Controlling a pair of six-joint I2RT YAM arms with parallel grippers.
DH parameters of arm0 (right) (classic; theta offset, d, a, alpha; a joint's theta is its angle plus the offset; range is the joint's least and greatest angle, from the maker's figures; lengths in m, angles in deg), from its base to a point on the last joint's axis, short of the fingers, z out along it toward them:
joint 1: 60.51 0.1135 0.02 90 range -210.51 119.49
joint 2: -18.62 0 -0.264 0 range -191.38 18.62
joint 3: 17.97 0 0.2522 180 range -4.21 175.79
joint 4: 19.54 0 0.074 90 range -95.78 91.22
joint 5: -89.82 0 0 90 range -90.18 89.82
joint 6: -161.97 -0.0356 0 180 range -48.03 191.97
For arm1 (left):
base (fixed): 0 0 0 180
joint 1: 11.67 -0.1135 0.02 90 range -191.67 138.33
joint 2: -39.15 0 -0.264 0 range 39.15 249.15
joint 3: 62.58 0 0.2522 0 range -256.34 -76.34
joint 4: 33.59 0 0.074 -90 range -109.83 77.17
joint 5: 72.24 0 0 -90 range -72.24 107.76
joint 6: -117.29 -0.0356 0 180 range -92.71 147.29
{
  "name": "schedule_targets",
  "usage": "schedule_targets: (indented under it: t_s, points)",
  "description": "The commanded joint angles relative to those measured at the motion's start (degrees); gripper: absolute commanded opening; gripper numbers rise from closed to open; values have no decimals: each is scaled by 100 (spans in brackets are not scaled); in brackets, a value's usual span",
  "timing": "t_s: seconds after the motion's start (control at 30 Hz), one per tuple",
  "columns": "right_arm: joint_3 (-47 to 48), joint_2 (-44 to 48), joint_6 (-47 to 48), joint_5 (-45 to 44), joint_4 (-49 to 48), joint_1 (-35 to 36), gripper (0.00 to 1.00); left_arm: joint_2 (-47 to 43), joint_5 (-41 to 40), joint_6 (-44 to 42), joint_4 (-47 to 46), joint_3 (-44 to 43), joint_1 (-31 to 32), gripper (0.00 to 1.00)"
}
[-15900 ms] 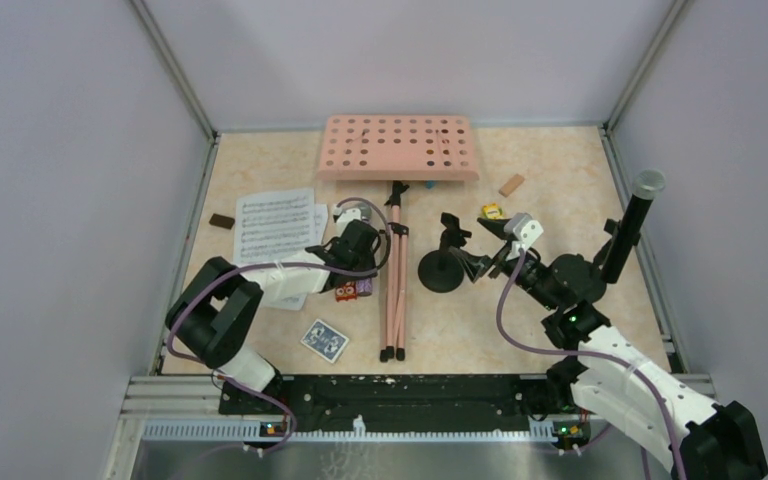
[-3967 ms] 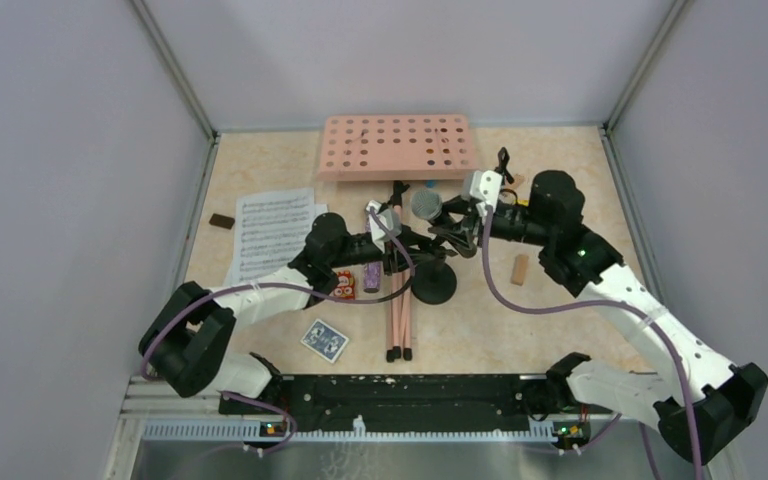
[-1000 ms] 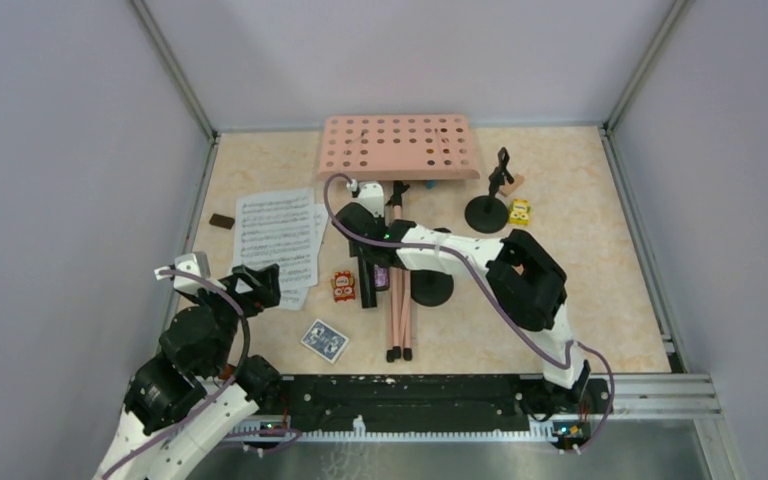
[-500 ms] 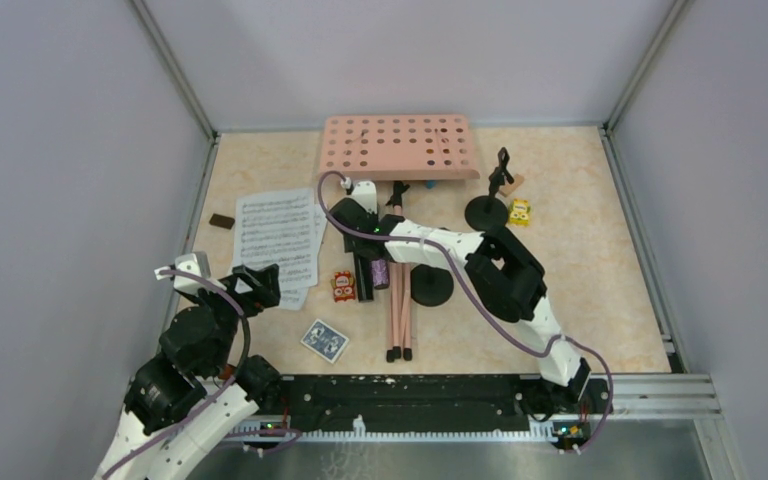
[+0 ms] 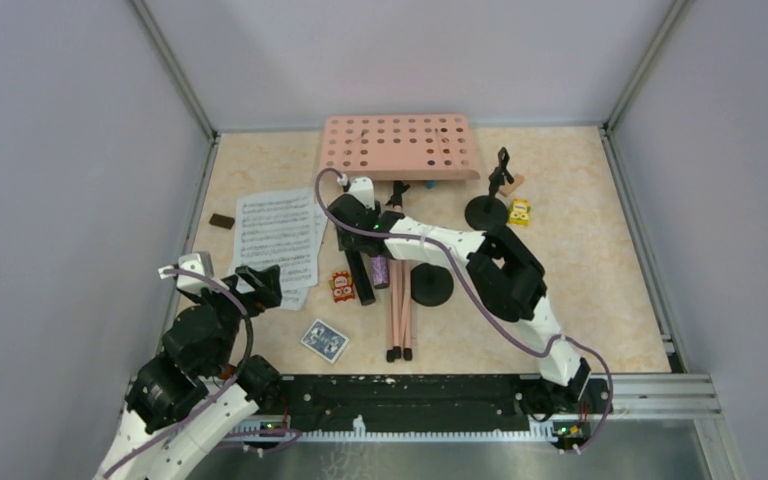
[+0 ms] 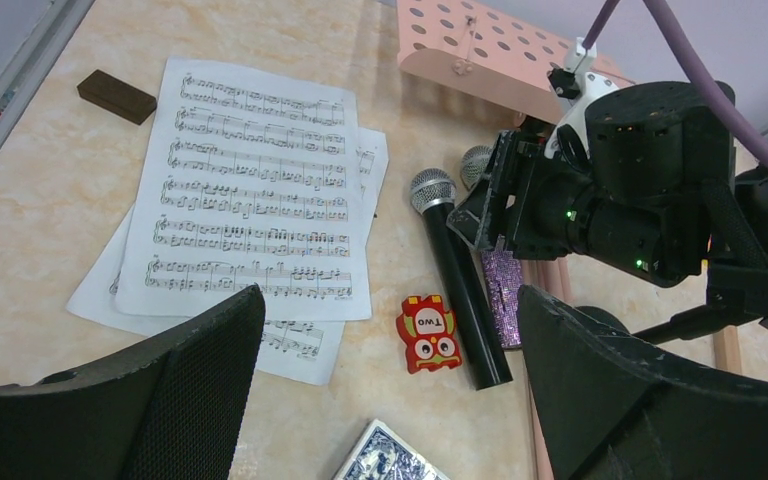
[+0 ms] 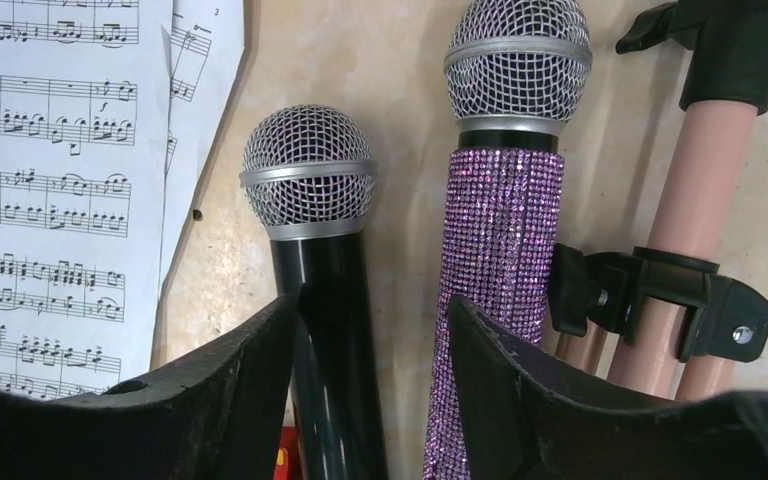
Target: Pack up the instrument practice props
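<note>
The black microphone (image 7: 325, 290) lies flat on the table beside the purple-glitter microphone (image 7: 500, 230), both grey heads pointing towards the rack. My right gripper (image 7: 372, 315) stands open astride the black one's handle, with a gap on its right side. From above, the right gripper (image 5: 350, 238) hovers over the black microphone (image 5: 360, 280). The salmon-pink music rack (image 5: 398, 146) lies at the back, its tripod legs (image 5: 398, 300) folded. The sheet-music pages (image 5: 275, 235) lie at the left. One mic holder (image 5: 488, 205) stands upright, and another holder's round base (image 5: 431, 285) lies by the legs. My left gripper (image 5: 255, 283) is open and empty.
A red owl toy (image 5: 343, 286) lies next to the black microphone. The blue playing-card pack (image 5: 324, 340) is near the front, a brown block (image 5: 222, 221) by the left wall, and a yellow toy (image 5: 520, 211) beside the upright holder. Walls enclose three sides.
My right gripper has opened, letting go of the black microphone, which now rests slightly slanted beside the purple one. The left arm has moved up and to the left.
</note>
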Motion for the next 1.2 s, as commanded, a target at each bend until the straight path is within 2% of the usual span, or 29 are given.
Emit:
schedule_targets:
  t_s: [0.0, 0.1, 0.23, 0.33, 0.43, 0.53, 0.67, 0.73, 0.87, 1.07, 1.17]
  points:
    - [268, 353, 239, -178, 238, -106, 57, -46, -96, -126, -273, 75, 4, 99]
    - [71, 808, 506, 76, -3, -103, 57, -38, -31, -197, -327, 96, 5, 99]
    - [-473, 1566, 1230, 1406, -593, -99, 57, -21, 33, -250, -383, 111, 10, 99]
    - [-703, 2030, 1809, 2373, -591, -98, 57, 45, 260, -475, -584, 170, 10, 99]
    - [-610, 2375, 2566, 2923, 42, -31, 57, 315, 964, -840, -865, 142, 12, 99]
    - [-371, 2631, 3399, 2897, 1026, 17, 58, 825, 1135, -904, -847, -51, 9, 99]
    - [-286, 3050, 4577, 3541, 2242, -65, 61, 1508, 1359, -828, -744, -407, 8, 99]
    - [-288, 3287, 4672, 3666, 2405, -340, 61, 1698, 1447, -789, -825, -410, 5, 99]
    - [-436, 3878, 4454, 4789, 2175, -1395, 60, 1785, 1576, -831, -1118, -275, 4, 99]
    - [-1657, 5524, 3596, 6740, 773, -3081, 60, 1753, 1480, -1059, -1200, -116, 6, 99]
    - [-2529, 6519, 2801, 7135, -153, -3792, 61, 1755, 1379, -1103, -1162, -64, 11, 99]
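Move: Already open, the right fingers straddle the black microphone just below its head; its middle is about 4 cm back and 2 cm lower. The purple microphone lies 5 cm to the right, the near mic stand 19 cm right and 11 cm back, the far mic stand some 35 cm right and 9 cm ahead. From the left hand, the black microphone is about 14 cm ahead, 12 cm right and 20 cm below. The open right fingers come free of the black microphone and rise steeply, drawing back about 10 cm while the hand swings counter-clockwise some 50 degrees; then they sweep fast to the right, still climbing, towards the far mic stand, ending about 26 cm up and 20 cm right. The open left hand eases right and a little forward towards the microphones, turning clockwise. ##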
